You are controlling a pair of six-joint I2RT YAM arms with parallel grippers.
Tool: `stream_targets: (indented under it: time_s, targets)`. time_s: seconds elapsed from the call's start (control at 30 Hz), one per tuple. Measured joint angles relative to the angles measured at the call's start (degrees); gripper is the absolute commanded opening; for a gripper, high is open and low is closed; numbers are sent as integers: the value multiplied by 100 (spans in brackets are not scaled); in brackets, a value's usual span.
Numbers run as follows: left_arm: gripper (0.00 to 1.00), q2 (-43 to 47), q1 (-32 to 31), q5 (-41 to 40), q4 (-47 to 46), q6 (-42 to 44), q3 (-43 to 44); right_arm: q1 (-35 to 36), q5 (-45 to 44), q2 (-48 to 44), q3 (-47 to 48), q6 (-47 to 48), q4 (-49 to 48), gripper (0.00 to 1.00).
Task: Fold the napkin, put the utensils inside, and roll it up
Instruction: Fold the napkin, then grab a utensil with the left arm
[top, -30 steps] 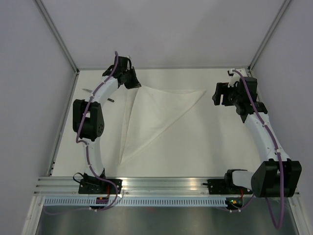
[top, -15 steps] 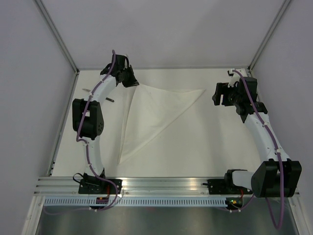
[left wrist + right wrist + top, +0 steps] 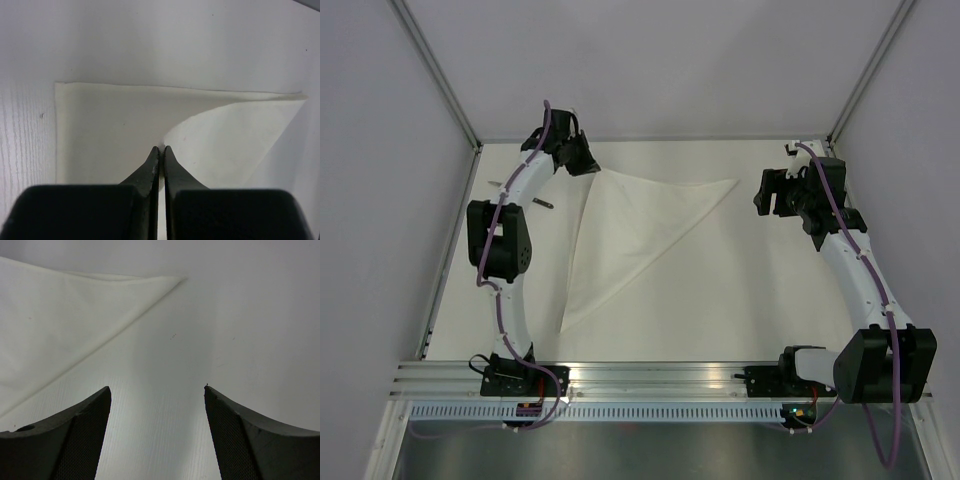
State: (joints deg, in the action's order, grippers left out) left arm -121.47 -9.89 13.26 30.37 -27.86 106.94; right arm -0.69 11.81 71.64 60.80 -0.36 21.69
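Observation:
The white napkin (image 3: 635, 225) lies folded into a triangle on the table, its long edge running from the far right corner to the near left. My left gripper (image 3: 590, 167) is shut on the napkin's far left corner. In the left wrist view the top layer (image 3: 235, 135) curls up into the closed left gripper (image 3: 161, 148). My right gripper (image 3: 763, 193) is open, a little to the right of the napkin's far right tip (image 3: 175, 280), with nothing in the right gripper (image 3: 157, 388). One utensil with a dark handle lies left of the napkin, partly hidden by the left arm.
The left arm (image 3: 500, 240) reaches along the table's left side, above the utensil. The right arm (image 3: 855, 265) stands along the right side. Grey walls close in the table at the back and sides. A metal rail (image 3: 660, 375) runs along the near edge.
My left gripper has drawn a little further back and left, pulling the napkin's far left corner with it. The right arm has stayed still.

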Motion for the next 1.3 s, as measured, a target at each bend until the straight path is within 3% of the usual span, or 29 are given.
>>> stream_targets:
  time_s: [0.8,0.93,1.03,1.07,1.17,1.3]
  targets:
    - [2,-533,232,55,94,9,400,0,15,76,0,0,17,81]
    - [13,-673,258,37,101,59,400,0,15,109,0,0,20,81]
    - [33,-732,306,28,85,96,411,0,22,140,0,0,20,81]
    - [49,-745,334,2,76,116,411,0,24,146,0,0,20,80]
    - [62,-772,457,-109,42,155,411,0,39,153,0,0,22,81]
    - [67,-787,704,-254,-83,164,411,0,50,155,0,22,22,81]
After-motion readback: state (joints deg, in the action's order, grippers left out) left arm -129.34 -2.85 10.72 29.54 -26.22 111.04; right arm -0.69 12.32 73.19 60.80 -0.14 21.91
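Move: The left hand holds the napkin's turned-over corner in shut fingers, about 10 cm above the table; the far left corner of the lower layer, where it is being laid, lies some 8 cm to its left and 3 cm ahead. The folded far right corner is roughly 33 cm to the right of this hand and 3 cm ahead, the knife about 22 cm left and level with it. From the right hand that far left corner lies about 45 cm left, 15 cm ahead and 18 cm below. Still pinching the turned-over corner, the left hand eases forward and left by about 2 cm each way with small dips and rises, tugging the napkin along, then sinks some 4 cm towards the lower layer's far left corner. Near the bottom the fingers spread well open and let go of the cloth, and the hand sweeps roughly 5 cm farther left and slightly forward, turning a little counter-clockwise. ##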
